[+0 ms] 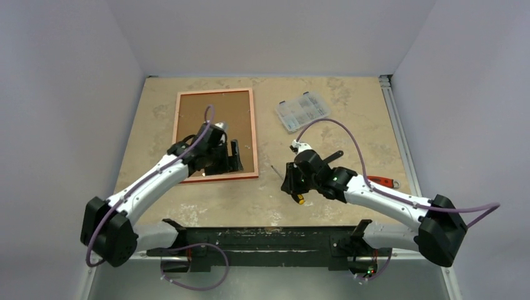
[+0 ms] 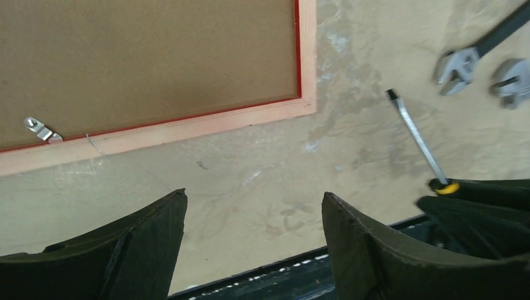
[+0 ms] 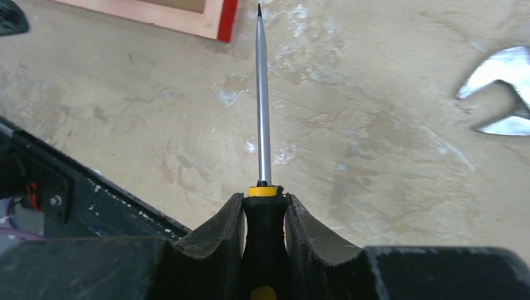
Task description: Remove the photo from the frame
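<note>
The frame [image 1: 253,134] lies face down at the back left of the table, its pale wooden back edged in red. Inside it, only the brown board back of the photo [image 1: 225,112] shows. My left gripper [image 1: 232,159] hovers over the frame's near edge. In the left wrist view this gripper [image 2: 253,194] stands open and empty over bare table, with the frame's rim [image 2: 187,128] and the board [image 2: 156,56] beyond it. My right gripper [image 3: 265,199] is shut on the black-and-yellow handle of a screwdriver [image 3: 263,112], whose tip points towards the frame's corner [image 3: 212,19].
A small metal clip [image 2: 41,130] sits on the board by the rim. A clear parts box [image 1: 302,111] lies at the back, right of the frame. An open-ended wrench [image 3: 500,94] and a red-handled tool [image 1: 382,182] lie to the right. A black rail [image 2: 281,275] runs along the near edge.
</note>
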`<state>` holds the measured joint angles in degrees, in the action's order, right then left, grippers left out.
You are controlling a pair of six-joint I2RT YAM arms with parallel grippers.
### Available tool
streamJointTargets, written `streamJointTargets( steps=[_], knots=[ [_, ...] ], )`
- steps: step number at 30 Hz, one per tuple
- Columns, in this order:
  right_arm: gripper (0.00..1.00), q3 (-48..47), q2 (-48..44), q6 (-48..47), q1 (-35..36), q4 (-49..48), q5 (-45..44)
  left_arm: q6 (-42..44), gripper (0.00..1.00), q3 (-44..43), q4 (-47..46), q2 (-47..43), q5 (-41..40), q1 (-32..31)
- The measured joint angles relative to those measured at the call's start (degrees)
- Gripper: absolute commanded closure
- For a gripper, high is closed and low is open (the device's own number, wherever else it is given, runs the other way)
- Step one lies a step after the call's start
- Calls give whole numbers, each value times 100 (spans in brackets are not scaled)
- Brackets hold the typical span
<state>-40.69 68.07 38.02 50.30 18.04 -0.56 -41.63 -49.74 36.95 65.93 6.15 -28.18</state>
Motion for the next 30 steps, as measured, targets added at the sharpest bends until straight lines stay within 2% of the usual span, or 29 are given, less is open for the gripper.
streamJointTargets(
  steps=[4, 8, 11, 14, 18, 22, 25, 30],
  knots=[
    [100, -17, -428, -120, -92, 442, -348, 883, 23, -684, 348, 1080, -590, -568],
    [100, -22, -855, -175, -164, 621, -481, 1556, 24, -1019, 435, 1775, -844, -879],
    [100, -22, -973, -188, -295, 603, -411, 1657, 26, -1060, 459, 2039, -909, -901],
    [100, -22, -782, -184, -546, 354, -175, 1408, 32, -1012, 358, 1998, -920, -874],
    [100, -361, 184, -138, -887, 46, 326, 664, 38, -400, -205, 1318, -562, -503],
    [100, -1408, 1438, -66, -1056, -94, 682, -160, 48, 332, -688, 592, 249, 706],
    [100, -2463, 2393, 13, -1099, -262, 811, -608, 50, 566, -866, 627, 837, 1381],
    [100, -4334, 4111, 236, -1113, -481, 881, -1016, 54, 568, -911, 1040, 1366, 1582]
  ],
)
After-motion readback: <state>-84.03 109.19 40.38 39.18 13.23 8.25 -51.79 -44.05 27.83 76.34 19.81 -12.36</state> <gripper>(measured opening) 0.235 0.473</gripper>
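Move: From my right hand, which holds the screwdriver, the middle of the photo frame lies about 21 cm ahead, 26 cm left and 9 cm down; the clip on its right edge is some 18 cm ahead and 14 cm left, the black wrench 11 cm ahead and 12 cm right. From my left hand the frame's middle is roughly 15 cm ahead, 8 cm left and 12 cm down, its near-edge clip 1 cm ahead and 12 cm left. I keep my grip on the screwdriver, ease my right hand about 3 cm right and up, then sweep it fast forward and left, some 19 cm farther out overall, to carry the blade over the frame's right edge. My open left hand sinks about 5 cm and edges right, then swings left and forward along the frame's near edge, tipping down while its fingers partly close. ##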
